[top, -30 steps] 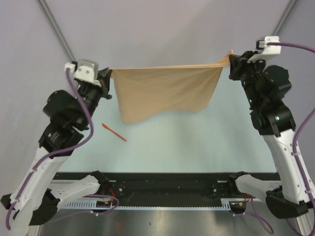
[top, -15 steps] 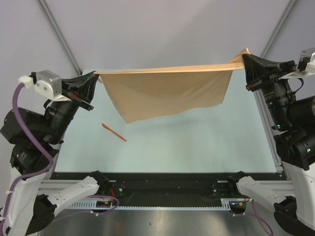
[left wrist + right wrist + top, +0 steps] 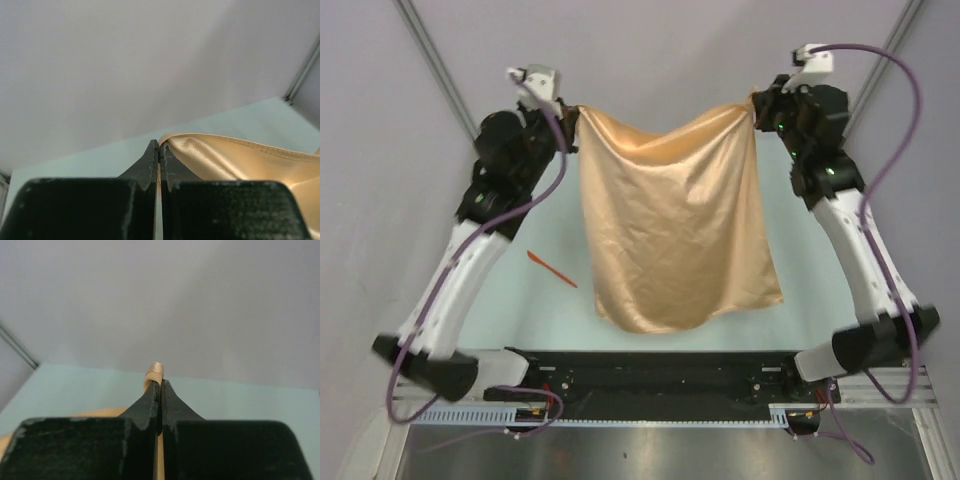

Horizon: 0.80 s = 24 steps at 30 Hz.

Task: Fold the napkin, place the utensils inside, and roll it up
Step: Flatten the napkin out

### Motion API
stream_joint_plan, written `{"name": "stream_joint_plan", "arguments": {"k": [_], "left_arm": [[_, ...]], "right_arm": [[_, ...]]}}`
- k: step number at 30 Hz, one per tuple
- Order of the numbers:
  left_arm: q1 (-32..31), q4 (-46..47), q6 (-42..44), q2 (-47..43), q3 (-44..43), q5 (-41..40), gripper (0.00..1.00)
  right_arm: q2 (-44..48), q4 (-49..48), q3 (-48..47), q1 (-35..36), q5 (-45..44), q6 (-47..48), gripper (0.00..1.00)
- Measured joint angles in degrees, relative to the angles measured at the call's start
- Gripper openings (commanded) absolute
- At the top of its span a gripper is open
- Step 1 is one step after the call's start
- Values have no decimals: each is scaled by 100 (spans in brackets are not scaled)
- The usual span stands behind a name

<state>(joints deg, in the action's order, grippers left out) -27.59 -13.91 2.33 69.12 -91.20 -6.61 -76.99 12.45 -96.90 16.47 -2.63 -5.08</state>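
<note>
The peach-orange napkin (image 3: 675,225) is spread toward the near side from its two far corners, its top edge sagging between them. My left gripper (image 3: 573,112) is shut on its far left corner, which shows as shiny cloth (image 3: 220,157) beside the closed fingers (image 3: 159,148). At the far right corner my right gripper (image 3: 756,110) is shut too, with a small fold of napkin (image 3: 155,371) poking past its tips (image 3: 160,385). One orange-red utensil (image 3: 551,270) lies on the table left of the cloth, apart from it.
The pale green table (image 3: 820,300) ends at a black rail (image 3: 660,375) along the near edge, where the arm bases sit. Grey walls and slanted frame posts (image 3: 435,75) close the far side.
Both arms have swung from wide and low to high at the far side and closer together. The napkin, earlier stretched taut between them, now spreads long toward the near edge.
</note>
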Motion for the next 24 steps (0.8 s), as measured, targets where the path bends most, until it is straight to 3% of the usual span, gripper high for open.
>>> {"name": "stream_joint_plan", "arguments": {"k": [4, 5, 6, 8, 10, 11, 13, 17, 24], "left_arm": [[833, 212, -264, 1670, -107, 638, 0], [990, 164, -326, 2374, -358, 846, 13], [1082, 127, -356, 2896, -553, 951, 30], [1246, -334, -426, 4275, -1423, 1121, 74], [1338, -726, -487, 5394, -2269, 1150, 80], [1379, -1071, -599, 5919, -2769, 1143, 89], [1423, -1325, -699, 6474, -3189, 1121, 100], [1467, -1423, -859, 6063, -2520, 1025, 100], [1458, -1029, -1117, 3679, -750, 885, 100]], "right_arm": [[-1657, -289, 190, -546, 302, -221, 0], [-2225, -356, 103, -673, 391, -269, 0], [-2750, -380, -28, -761, 452, -321, 22], [-3998, -210, -717, -933, 623, -476, 51], [-5176, 52, -1740, -1071, 887, -671, 69], [-5751, 146, -2308, -1141, 1038, -772, 75], [-6367, 374, -2879, -1246, 1263, -909, 99], [-6275, 509, -2518, -1394, 1526, -1082, 100], [-4197, 420, -463, -1303, 1353, -1202, 98]]}}
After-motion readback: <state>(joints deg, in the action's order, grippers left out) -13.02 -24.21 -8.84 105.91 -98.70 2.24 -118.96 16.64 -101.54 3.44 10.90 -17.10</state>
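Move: Both hands still pinch the napkin's far corners, high above the table. The left corner's landing spot lies about 25 cm ahead of the left hand and 41 below. The orange utensil is some 7 cm back and 7 to that hand's left, also 41 below. The right corner's spot is about 25 cm ahead of the right hand, 3 to its right and 42 below. Both hands whip their corners about 40 cm down and 25 forward towards the table, open, then lift back. ##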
